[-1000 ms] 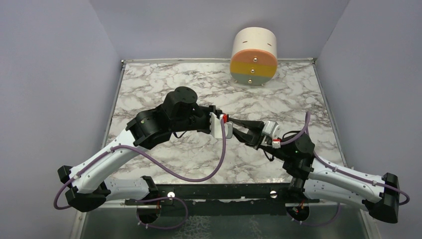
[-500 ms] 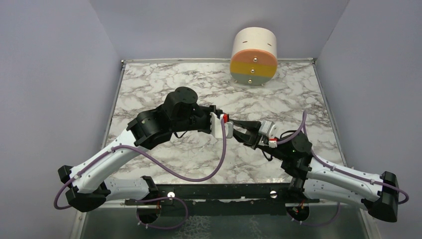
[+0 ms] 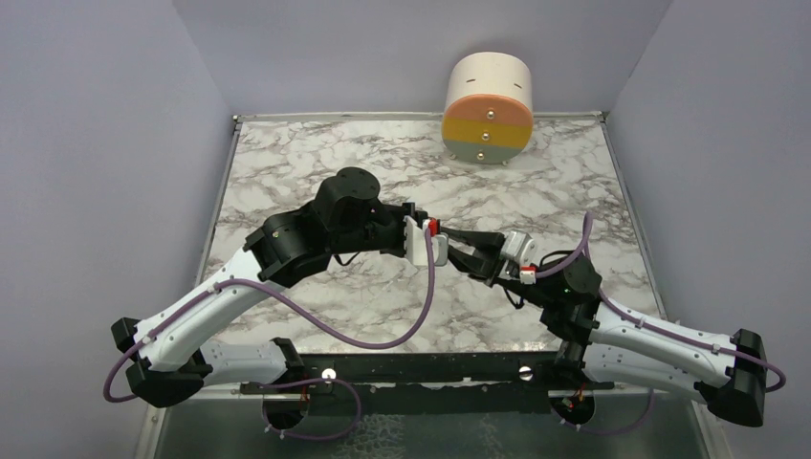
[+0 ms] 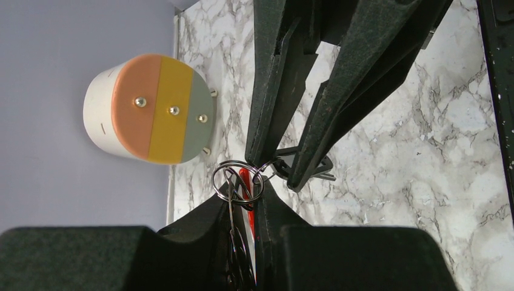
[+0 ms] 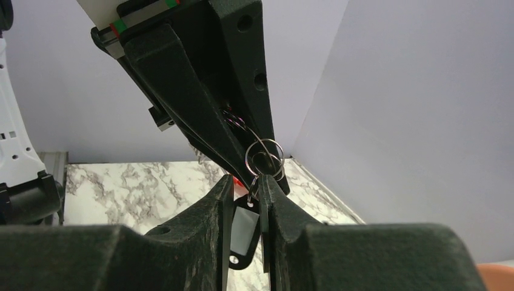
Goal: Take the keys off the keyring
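My two grippers meet tip to tip above the middle of the table. The left gripper [image 3: 427, 239] [image 4: 245, 193] is shut on the keyring. Its thin silver ring [image 4: 213, 182] [image 5: 246, 160] and a red piece [image 4: 244, 179] [image 3: 431, 227] stick out past the fingertips. A dark flat key with a pale window [image 5: 242, 230] hangs from a small ring off that keyring. The right gripper [image 3: 457, 251] [image 5: 245, 182] is closing on it, one finger on either edge. I cannot make out a red-headed key.
A white cylinder with an orange, yellow and grey face [image 3: 488, 105] [image 4: 151, 109] lies on its side at the back of the marble table [image 3: 287, 163]. Purple cables loop off both arms. Grey walls close in left, right and behind.
The right arm's wrist and elbow have edged slightly left toward the left gripper. The left arm and the keyring have stayed put.
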Available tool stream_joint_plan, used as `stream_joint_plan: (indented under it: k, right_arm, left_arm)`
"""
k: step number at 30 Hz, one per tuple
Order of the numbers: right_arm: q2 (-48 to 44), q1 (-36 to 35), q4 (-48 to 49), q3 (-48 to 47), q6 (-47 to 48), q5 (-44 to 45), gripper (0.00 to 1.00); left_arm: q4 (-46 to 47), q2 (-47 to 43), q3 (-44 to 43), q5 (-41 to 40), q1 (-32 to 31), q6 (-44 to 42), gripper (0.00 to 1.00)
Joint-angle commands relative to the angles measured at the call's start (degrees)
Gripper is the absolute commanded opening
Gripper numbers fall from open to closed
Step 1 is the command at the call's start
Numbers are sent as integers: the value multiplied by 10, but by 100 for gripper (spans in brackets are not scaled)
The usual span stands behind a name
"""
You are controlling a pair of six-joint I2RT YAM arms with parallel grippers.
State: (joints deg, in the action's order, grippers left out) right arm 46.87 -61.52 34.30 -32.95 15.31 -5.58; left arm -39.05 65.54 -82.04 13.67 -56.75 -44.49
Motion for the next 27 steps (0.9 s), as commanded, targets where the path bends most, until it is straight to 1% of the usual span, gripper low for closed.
stream_joint_plan:
  k: [1, 5, 6, 7, 8, 27]
  right_arm:
    - [3, -4, 28, -6, 4, 11, 20]
    - [6, -3, 29, -9, 14, 24, 12]
    - [6, -3, 28, -10, 17, 28, 9]
    - [5, -4, 27, -11, 21, 30, 4]
    - [4, -4, 27, -10, 24, 32, 2]
    - [-8, -3, 3, -20, 90, 75, 2]
  left_arm:
    - [19, -19, -1, -1, -4, 2, 0]
    - [20, -22, 2, -3, -4, 1, 0]
    - [20, -23, 2, -2, -4, 0, 0]
    - [20, -24, 3, -3, -3, 0, 0]
    - [21, -26, 4, -3, -3, 0, 0]
    - [20, -31, 9, 10, -3, -2, 0]
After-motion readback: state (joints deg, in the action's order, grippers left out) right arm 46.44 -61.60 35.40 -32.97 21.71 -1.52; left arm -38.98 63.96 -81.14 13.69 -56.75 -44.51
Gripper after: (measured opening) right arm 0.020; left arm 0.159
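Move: The right fingers are slightly parted around the thin link ring of the black fob, which is about 1 cm to their left and level with them. The larger keyrings stand some 3 cm left of the right hand, 1 cm ahead and 2 cm up. The fob hangs about 2 cm below that hand, 1 cm back and 1 cm left. From the left hand, which keeps the keys, the link ring is roughly 4 cm right, level fore-and-aft and 2 cm down. After closing on the thin link ring, the right hand eases forward about 1.5 cm, then also right and up by around 1 cm each, away from the left fingertips. Its wrist swings a few degrees clockwise while its tips tilt up. The left hand keeps its grip on the bunch and gives back barely half a centimetre to the left. ##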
